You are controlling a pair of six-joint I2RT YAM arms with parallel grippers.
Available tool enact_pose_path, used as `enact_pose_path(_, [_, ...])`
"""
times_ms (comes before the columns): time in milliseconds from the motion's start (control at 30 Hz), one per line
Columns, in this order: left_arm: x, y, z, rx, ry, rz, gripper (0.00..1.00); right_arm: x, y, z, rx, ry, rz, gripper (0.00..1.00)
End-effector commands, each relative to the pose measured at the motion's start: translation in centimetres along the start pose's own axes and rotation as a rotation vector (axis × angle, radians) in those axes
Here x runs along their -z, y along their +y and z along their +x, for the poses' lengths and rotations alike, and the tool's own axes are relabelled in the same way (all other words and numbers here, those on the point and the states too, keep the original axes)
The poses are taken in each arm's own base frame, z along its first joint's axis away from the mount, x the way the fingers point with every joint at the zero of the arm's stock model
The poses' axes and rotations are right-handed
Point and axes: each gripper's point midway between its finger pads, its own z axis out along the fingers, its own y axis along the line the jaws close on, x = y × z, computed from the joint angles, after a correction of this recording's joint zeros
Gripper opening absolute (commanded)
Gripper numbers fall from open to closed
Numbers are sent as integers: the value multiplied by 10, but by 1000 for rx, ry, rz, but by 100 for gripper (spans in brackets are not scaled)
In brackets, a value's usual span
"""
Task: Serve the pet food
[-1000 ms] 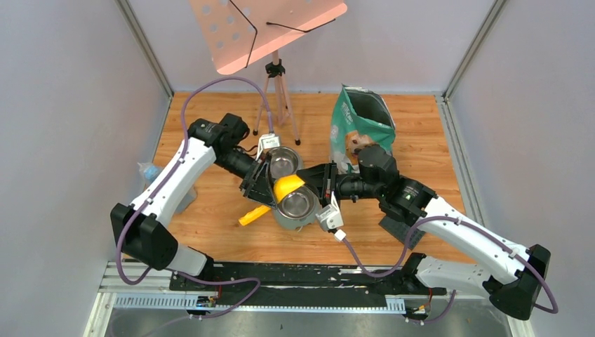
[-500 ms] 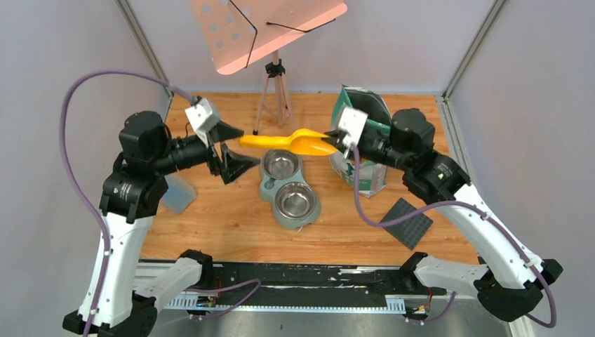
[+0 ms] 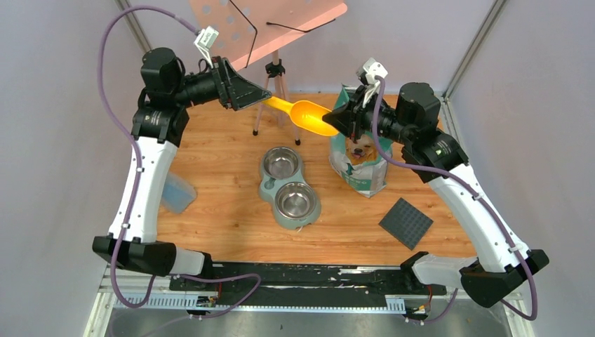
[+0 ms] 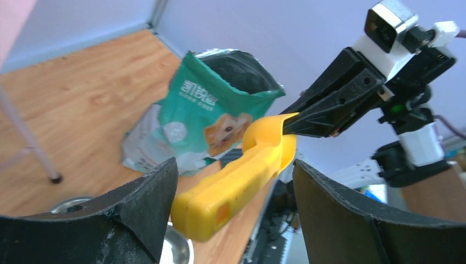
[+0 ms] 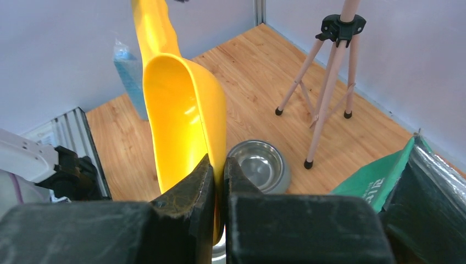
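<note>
A yellow scoop (image 3: 309, 116) hangs in the air beside the open top of the teal-green bag (image 3: 361, 160). My right gripper (image 3: 337, 122) is shut on the rim of the scoop's bowl (image 5: 181, 121), which is empty. My left gripper (image 3: 267, 93) is open, and the scoop's handle (image 4: 236, 184) lies between its wide jaws, closer to the left finger (image 4: 148, 203). The bag's mouth (image 4: 242, 69) looks dark inside; the pet food is hidden. Both steel bowls in the double feeder (image 3: 267, 188) on the table below are empty.
A pink music stand (image 3: 266, 28) on a tripod (image 3: 277, 105) stands at the back, close to the left gripper. A grey ribbed mat (image 3: 405, 222) lies at the front right. A pale blue object (image 3: 175, 191) sits at the left edge.
Both arms rose from well above the feeder. The right gripper lifted the scoop toward the bag's top. The left gripper let go, opened wide, and now stands around the handle.
</note>
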Motion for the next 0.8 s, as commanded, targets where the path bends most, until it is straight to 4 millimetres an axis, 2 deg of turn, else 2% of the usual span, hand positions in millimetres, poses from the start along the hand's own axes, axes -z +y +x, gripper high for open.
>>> enact_pose_path(0, [4, -42, -10, 115, 31, 186, 80, 3, 13, -43, -55, -131, -47, 0])
enact_pose_path(167, [4, -41, 9, 204, 98, 249, 71, 5, 12, -45, -28, -138, -42, 0])
enact_pose_path(300, [6, -44, 12, 198, 104, 277, 55, 3, 9, -36, -22, -119, -33, 0])
enact_pose_path(467, [4, -41, 13, 197, 110, 283, 48, -3, 6, -29, -23, -103, -32, 0])
enact_pose_path(600, [4, -39, 14, 178, 111, 290, 38, -7, 7, -24, -22, -89, -50, 0])
enact_pose_path(667, [3, -38, 15, 162, 110, 296, 30, -8, 12, -18, -20, -73, -85, 0])
enact_pose_path(700, [3, -38, 16, 147, 111, 301, 19, -10, 14, -13, -14, -59, -101, 0])
enact_pose_path(767, [4, -37, 19, 121, 112, 309, 2, -12, 16, -5, -14, -35, -114, 2])
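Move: The yellow scoop's handle, with the bowl end already held in the right fingers, lies about 4 cm to the left hand's right, 2 cm back and 2 cm lower. From the right hand the handle is some 12 cm left, 2 cm ahead and 3 cm higher. The bowl stand sits roughly 45 cm below the left hand, 2 cm back and 5 cm right; the food bag's middle is about 25 cm right, 3 cm ahead and 33 cm lower. The scoop's handle is gripped by the left hand, which draws back about 3 cm and slightly right while turning some 15 degrees clockwise and tipping, its wide fingers closing to under half open on both sides of the handle. The right hand keeps its pinch on the bowl's rim, barely shifting, about 1 cm left and up. ##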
